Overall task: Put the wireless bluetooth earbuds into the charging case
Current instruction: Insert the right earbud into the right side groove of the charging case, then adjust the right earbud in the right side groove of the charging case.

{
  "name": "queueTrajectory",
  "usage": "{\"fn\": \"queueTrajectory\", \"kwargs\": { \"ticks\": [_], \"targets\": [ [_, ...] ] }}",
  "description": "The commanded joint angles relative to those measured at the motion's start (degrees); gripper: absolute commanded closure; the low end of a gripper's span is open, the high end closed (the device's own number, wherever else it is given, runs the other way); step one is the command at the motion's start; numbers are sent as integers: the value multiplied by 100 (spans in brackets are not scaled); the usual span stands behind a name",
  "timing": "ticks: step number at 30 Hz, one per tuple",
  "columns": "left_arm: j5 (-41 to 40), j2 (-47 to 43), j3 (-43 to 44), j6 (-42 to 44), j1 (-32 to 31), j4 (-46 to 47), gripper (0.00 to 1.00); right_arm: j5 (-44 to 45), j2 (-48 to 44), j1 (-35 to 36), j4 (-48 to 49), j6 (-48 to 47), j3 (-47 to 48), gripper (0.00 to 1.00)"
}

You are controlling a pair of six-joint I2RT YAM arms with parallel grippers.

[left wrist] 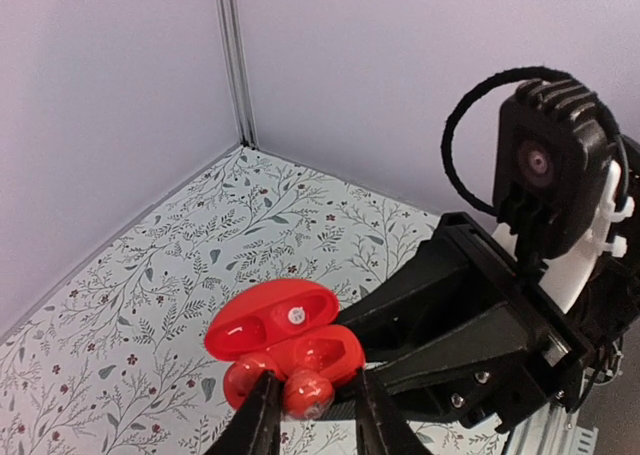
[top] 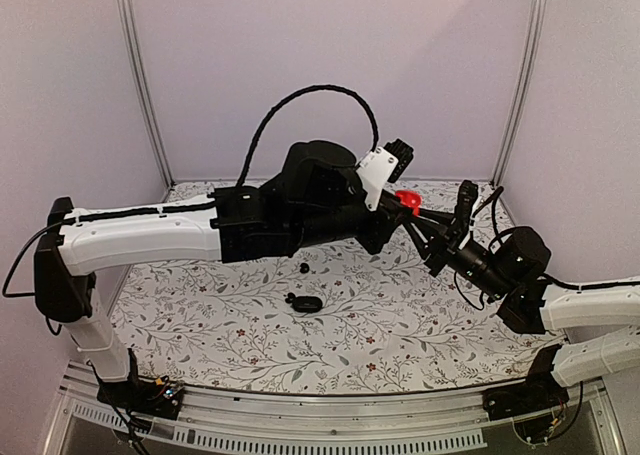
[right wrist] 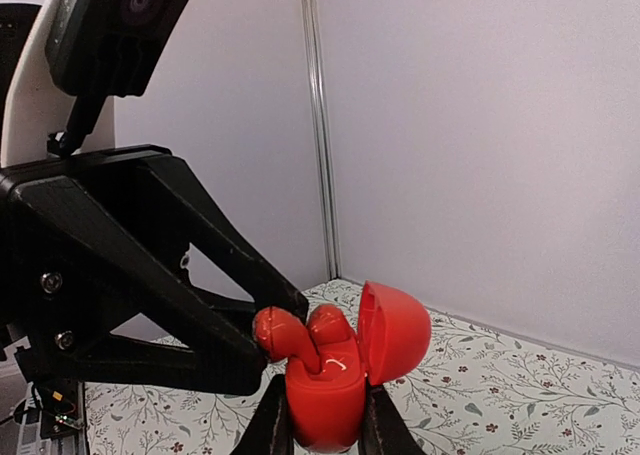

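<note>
An open red charging case (right wrist: 325, 410) is held above the table with my right gripper (right wrist: 323, 395) shut on its body; its lid (right wrist: 395, 330) is swung back. Two red earbuds stand in it. One earbud (right wrist: 328, 325) sits lower in its socket. The other earbud (left wrist: 307, 395) has its stem in the case and its head raised. My left gripper (left wrist: 314, 377) straddles that raised earbud, jaws slightly parted: one finger touches it, the other stands a small gap away. From above, the red case (top: 407, 201) shows where both grippers meet.
A glossy black oval case (top: 306, 303) and a small black bud (top: 304, 268) lie on the floral tabletop (top: 200, 325), under the left arm. White walls and a metal corner post (left wrist: 235, 65) close the back.
</note>
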Motion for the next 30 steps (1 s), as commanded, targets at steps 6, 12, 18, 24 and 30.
{"fn": "queueTrajectory", "kwargs": {
  "ticks": [6,12,18,24,30],
  "targets": [
    [143,-256,157,226,-211,-137,69,-50,170,-20,281,34,167,100],
    [257,-360,26,116,-190,1,64,-52,158,-20,316,108,106,100],
    [121,-729,-175,52,-106,105,57,-165,133,-20,324,93,100,100],
    [517,-1344,-547,549,122,-230,13,-497,34,-17,291,89,85,100],
    [1664,-1690,-724,1044,568,-763,0,-1117,-160,-15,168,133,34,100]
  ]
}}
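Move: The right earbud already sits between the left fingertips, practically at the left hand point. The charging case's middle is about 1 cm ahead of, 2 cm right of and 1 cm below that point. From the left hand, the other earbud is some 2 cm ahead and 1 cm right, the open lid about 3 cm ahead and 2 cm right, 1 cm higher. From the right hand gripping it, the case's middle is about 1 cm ahead, left and up. Let go of the right earbud at the charging case's groove: ease the barely opened left fingers back about 1.5 cm, then lift and swing away left, some 7 cm up and 6 cm left, spreading them from a quarter open to fully open. Keep the right gripper shut on the case, nearly still, drawing it back just over 1 cm at the end. ##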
